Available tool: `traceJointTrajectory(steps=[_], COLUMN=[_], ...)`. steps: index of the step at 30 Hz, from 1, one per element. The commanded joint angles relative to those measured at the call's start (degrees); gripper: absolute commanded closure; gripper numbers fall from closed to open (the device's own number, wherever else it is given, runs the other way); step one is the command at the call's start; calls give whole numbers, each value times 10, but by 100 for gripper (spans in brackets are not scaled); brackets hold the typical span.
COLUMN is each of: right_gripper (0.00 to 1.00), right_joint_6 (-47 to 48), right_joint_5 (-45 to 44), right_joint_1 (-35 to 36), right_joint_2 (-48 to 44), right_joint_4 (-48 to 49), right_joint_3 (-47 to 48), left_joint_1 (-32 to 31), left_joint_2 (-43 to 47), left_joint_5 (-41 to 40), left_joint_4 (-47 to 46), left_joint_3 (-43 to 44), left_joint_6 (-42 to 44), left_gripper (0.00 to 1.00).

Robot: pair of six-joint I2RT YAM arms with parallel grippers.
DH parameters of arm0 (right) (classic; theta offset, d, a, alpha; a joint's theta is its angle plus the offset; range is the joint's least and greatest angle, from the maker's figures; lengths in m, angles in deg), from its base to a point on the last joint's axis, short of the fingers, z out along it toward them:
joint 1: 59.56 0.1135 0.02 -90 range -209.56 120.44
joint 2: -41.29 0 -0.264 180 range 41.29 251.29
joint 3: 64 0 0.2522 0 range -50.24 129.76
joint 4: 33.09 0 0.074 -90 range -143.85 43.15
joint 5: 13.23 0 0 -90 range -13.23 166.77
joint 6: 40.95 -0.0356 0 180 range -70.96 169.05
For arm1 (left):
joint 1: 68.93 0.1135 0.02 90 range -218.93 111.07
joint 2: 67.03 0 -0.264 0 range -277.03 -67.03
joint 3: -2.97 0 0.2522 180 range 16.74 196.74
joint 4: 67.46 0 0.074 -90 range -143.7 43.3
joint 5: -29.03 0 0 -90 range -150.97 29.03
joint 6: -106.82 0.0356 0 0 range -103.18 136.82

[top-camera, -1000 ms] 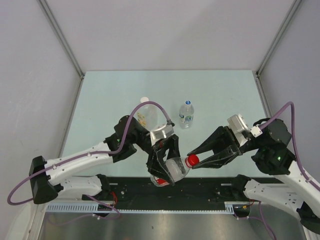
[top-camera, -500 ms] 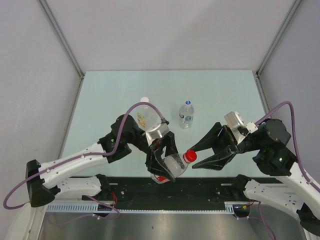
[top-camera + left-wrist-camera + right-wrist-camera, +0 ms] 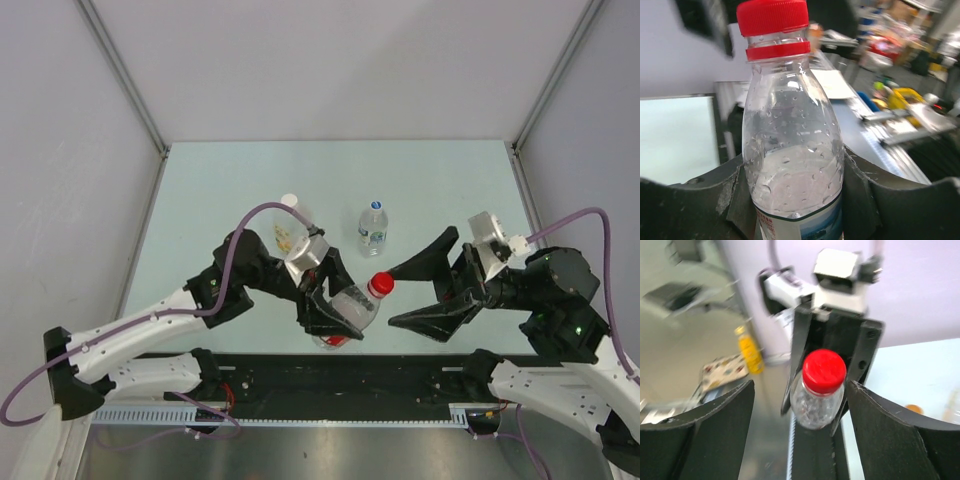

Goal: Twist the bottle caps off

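Observation:
My left gripper [image 3: 340, 308] is shut on a small clear bottle [image 3: 352, 303] with a red label, held tilted above the table's near edge. Its red cap [image 3: 381, 286] points toward the right arm. In the left wrist view both fingers [image 3: 690, 210] press the bottle [image 3: 790, 165] below its shoulder, and the red cap [image 3: 772, 17] sits on its neck. My right gripper [image 3: 392, 297] stands open, its fingertips level with the cap and clear of it on either side. The right wrist view shows the cap [image 3: 824, 371] facing the camera between the spread fingers [image 3: 705, 440].
A small bottle with a blue cap [image 3: 373, 228] stands upright mid-table. A large bottle with a white cap [image 3: 290, 201] stands behind the left arm, partly hidden by it and its cable. Grey side walls bound the pale green table [image 3: 450, 190].
My right gripper has let go of the red cap and opened wide. The left arm has shifted the bottle slightly right and up.

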Motion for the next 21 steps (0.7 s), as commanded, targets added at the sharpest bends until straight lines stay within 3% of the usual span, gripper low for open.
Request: traceJointTrajectory(steps=[1,6,10,17,21], right_gripper=[21,21,21,21,21], right_joint_6=[-34,-65,-97,-147,-162], right_joint_5=[-202,-340,-442,-507,-516], right_joint_1=[-3,-3,-3,-1,1], right_joint_2=[-17,-10,15,51,57], right_joint_4=[-1,-27,-47,-62,-56], right_joint_3=[10,11,11,11,12], left_joint_1=[3,-14,-51,-127,-144], left_joint_2=[19,31,34,17,10], left_joint_5=[-172,-309,-486,-720,-785], left_joint_4=[57,94,118,117,109], left_joint_3=[23,8,-4,-22,-34], left_joint_6=[74,138,195,291,307], left_gripper=[100,100,100,100,100])
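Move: The red cap on the bottle in the left grip lies about 5 cm left of the right hand's open fingers, 1 cm ahead and nearly level. From the left hand, the cap is roughly 5 cm right, 2 cm ahead and 6 cm higher. The blue-capped bottle stands some 25 cm ahead of the right hand, 2 cm left and 34 cm lower; the white-capped bottle is about 20 cm left of the blue-capped one. Both hands sweep forward some 12–15 cm, then sink, left turning counter-clockwise with its bottle, right clockwise, fingers open. ##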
